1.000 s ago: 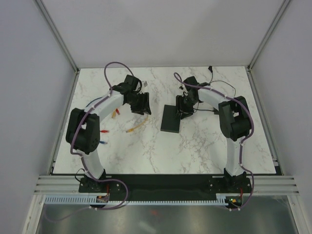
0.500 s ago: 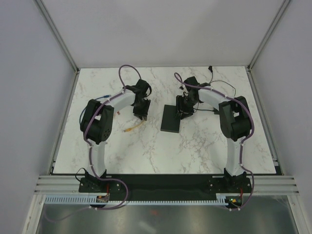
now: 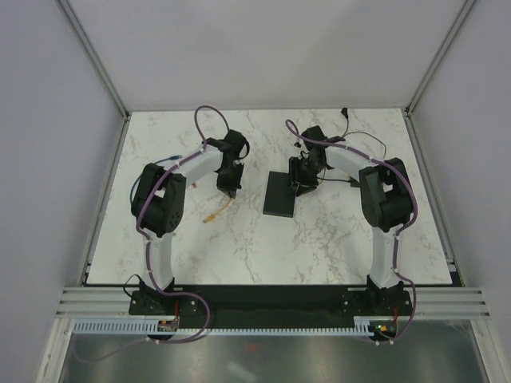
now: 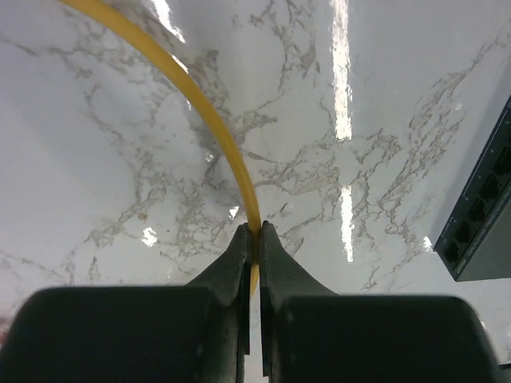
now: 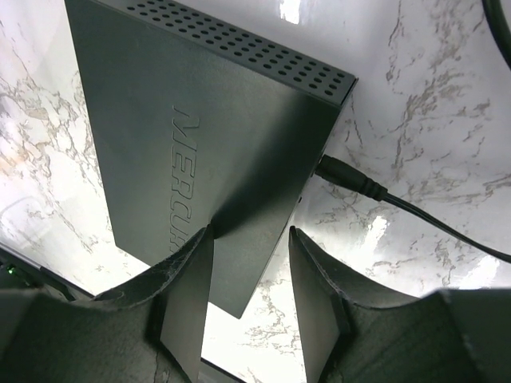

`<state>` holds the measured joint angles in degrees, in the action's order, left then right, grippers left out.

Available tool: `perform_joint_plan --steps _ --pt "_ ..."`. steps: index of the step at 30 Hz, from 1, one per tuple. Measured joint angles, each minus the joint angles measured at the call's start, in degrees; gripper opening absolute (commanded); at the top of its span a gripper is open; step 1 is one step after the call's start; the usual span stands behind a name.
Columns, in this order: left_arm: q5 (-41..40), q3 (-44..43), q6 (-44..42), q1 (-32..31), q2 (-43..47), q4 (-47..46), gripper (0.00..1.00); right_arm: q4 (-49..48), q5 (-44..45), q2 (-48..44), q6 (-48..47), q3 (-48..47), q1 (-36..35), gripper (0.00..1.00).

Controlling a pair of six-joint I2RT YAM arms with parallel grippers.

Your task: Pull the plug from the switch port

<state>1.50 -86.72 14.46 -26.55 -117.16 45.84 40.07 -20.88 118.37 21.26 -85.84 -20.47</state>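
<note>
A thin yellow cable (image 3: 219, 210) lies on the marble left of the black switch (image 3: 280, 195). Its plug end (image 3: 208, 217) rests on the table, apart from the switch. My left gripper (image 3: 228, 190) is shut on that cable (image 4: 204, 108), which is pinched at the fingertips of the gripper (image 4: 253, 234). The switch's port side (image 4: 482, 214) shows at the right edge of the left wrist view, and the ports in sight are empty. My right gripper (image 5: 249, 239) stands open astride a corner of the switch (image 5: 200, 120).
A black power lead (image 5: 363, 186) plugs into the switch's back and trails right across the marble. A blue cable (image 3: 162, 163) lies by the left arm's elbow. White walls close in the table (image 3: 263, 247) on three sides.
My left arm swung in and down over the yellow cable, and its jaws went from wide open to shut on the cable. The right arm and the switch stayed put.
</note>
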Motion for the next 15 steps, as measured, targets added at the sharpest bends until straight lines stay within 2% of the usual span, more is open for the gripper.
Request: perform_joint_plan --steps 5,8,12,15 --pt "-6.54 -8.90 7.43 -0.04 0.11 7.50 0.02 0.24 -0.04 -0.81 0.02 0.74 -0.04 0.50" --pt "-9.79 -17.94 11.96 0.24 -0.04 12.07 0.02 0.22 -0.09 -1.40 0.17 1.33 -0.33 0.50" --pt "-12.07 -29.66 17.86 1.77 -0.79 16.55 0.02 0.24 -0.33 -1.86 0.24 2.32 -0.94 0.50" --pt "-13.79 -35.34 23.15 4.44 -1.79 20.37 0.02 0.28 -0.31 -2.19 0.42 3.08 -1.33 0.50"
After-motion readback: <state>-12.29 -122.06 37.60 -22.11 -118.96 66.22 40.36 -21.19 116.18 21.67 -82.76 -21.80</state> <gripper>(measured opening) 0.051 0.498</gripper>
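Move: The left hand, low over the table, already has the middle of the loose yellow cable between its fingers; of the cables laid aside, the nearest red plug lies about 9 cm to its left and 3 cm ahead, 1 cm below. The held cable's free plug is about 7 cm back and 5 cm left, the switch about 12 cm to the right and level. From the right hand, the switch's middle is roughly 4 cm left and level, that red plug some 26 cm left and 2 cm ahead. Keeping its pinch on the yellow cable, the left hand whips it steeply up about 15 cm and forward some 9 cm, away from the switch, swinging slightly left only at the end while the hand turns about 30 degrees counter-clockwise and its fingertips tip outward. Meanwhile the right hand, its fingers still half open and pointing down at the switch's right edge, eases back about 2 cm along that edge. ##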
